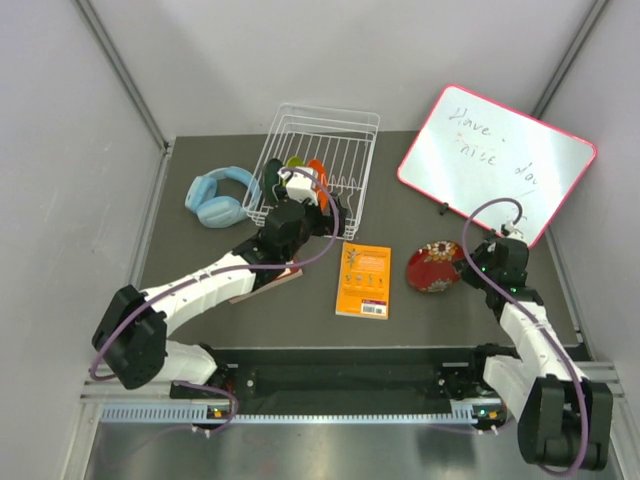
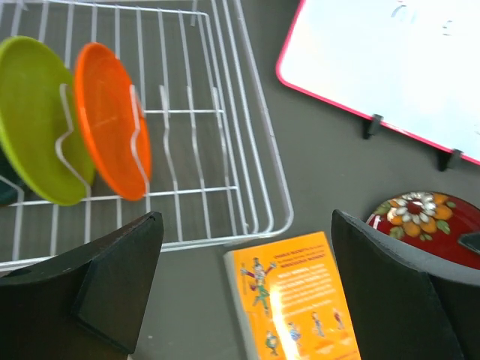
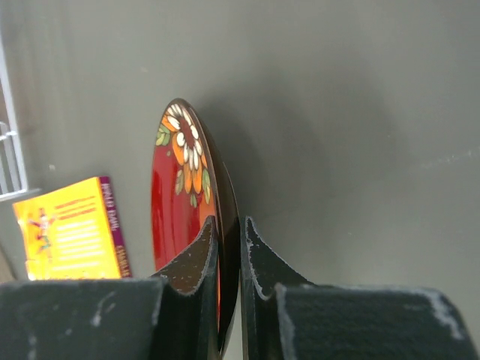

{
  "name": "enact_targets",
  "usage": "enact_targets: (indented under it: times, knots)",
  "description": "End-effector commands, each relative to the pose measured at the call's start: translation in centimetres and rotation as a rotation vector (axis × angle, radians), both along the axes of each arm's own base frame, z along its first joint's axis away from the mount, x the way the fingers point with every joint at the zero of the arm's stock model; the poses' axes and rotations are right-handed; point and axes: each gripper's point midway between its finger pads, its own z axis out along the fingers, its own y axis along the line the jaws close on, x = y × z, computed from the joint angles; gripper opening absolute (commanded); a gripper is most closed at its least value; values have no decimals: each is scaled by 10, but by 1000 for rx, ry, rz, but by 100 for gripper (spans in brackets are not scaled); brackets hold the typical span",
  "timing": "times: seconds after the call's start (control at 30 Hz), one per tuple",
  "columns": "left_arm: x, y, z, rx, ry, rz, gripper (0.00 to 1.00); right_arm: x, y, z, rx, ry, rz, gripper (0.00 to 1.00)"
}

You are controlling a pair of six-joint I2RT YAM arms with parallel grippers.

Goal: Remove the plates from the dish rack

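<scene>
The white wire dish rack (image 1: 345,150) stands at the back centre. In its slots a dark teal plate (image 1: 272,172), a lime green plate (image 2: 34,120) and an orange plate (image 2: 112,120) stand upright. My left gripper (image 2: 247,232) hangs open over the rack's near right corner, with nothing between its fingers (image 2: 112,277). The dark red floral plate (image 1: 433,266) is over the table right of the rack. My right gripper (image 3: 229,232) is shut on that plate's (image 3: 176,187) rim, at its right edge (image 1: 470,262).
An orange book (image 1: 364,280) lies between the rack and the red plate. A second book (image 1: 270,282) lies partly under the left arm. Blue headphones (image 1: 222,196) sit left of the rack. A pink-framed whiteboard (image 1: 495,160) leans at the back right.
</scene>
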Motion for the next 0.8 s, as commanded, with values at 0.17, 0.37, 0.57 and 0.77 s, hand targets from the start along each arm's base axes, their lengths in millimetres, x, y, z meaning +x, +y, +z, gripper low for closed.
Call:
enact_targets:
  times: [0.17, 0.37, 0.57, 0.77]
  knots:
    - [38, 34, 12, 37, -46, 141, 97, 21, 1, -3, 36, -49, 25, 11]
    - [54, 45, 1, 18, -15, 151, 97, 13, -12, -17, -7, 30, -35, 27]
    - [68, 50, -11, 3, 10, 151, 97, 9, -20, -20, -34, 70, -70, 31]
    - [83, 47, -27, 27, 16, 163, 96, 7, -27, -23, -65, 106, -91, 38]
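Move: The orange plate stands in the rack about 11 cm ahead of my open left hand, 6 cm to its left and 12 cm lower; the green plate is some 5 cm farther left of it. The orange book lies 8 cm back and 6 cm right of that hand, 21 cm below. My right hand holds the red plate by its rim over its table spot, about 6 cm left and 5 cm down; from that hand the orange book is 24 cm left, 4 cm back. I lower my right hand about 3.5 cm, nosing a little forward and then easing back and slightly right, and part its fingers a third of the way around the red plate's rim. Meanwhile I swing my left hand, fingers kept wide open, about 6 cm forward and as far left towards the orange plate, sinking 5 cm mostly in the second half and turning some 10 degrees counter-clockwise. ##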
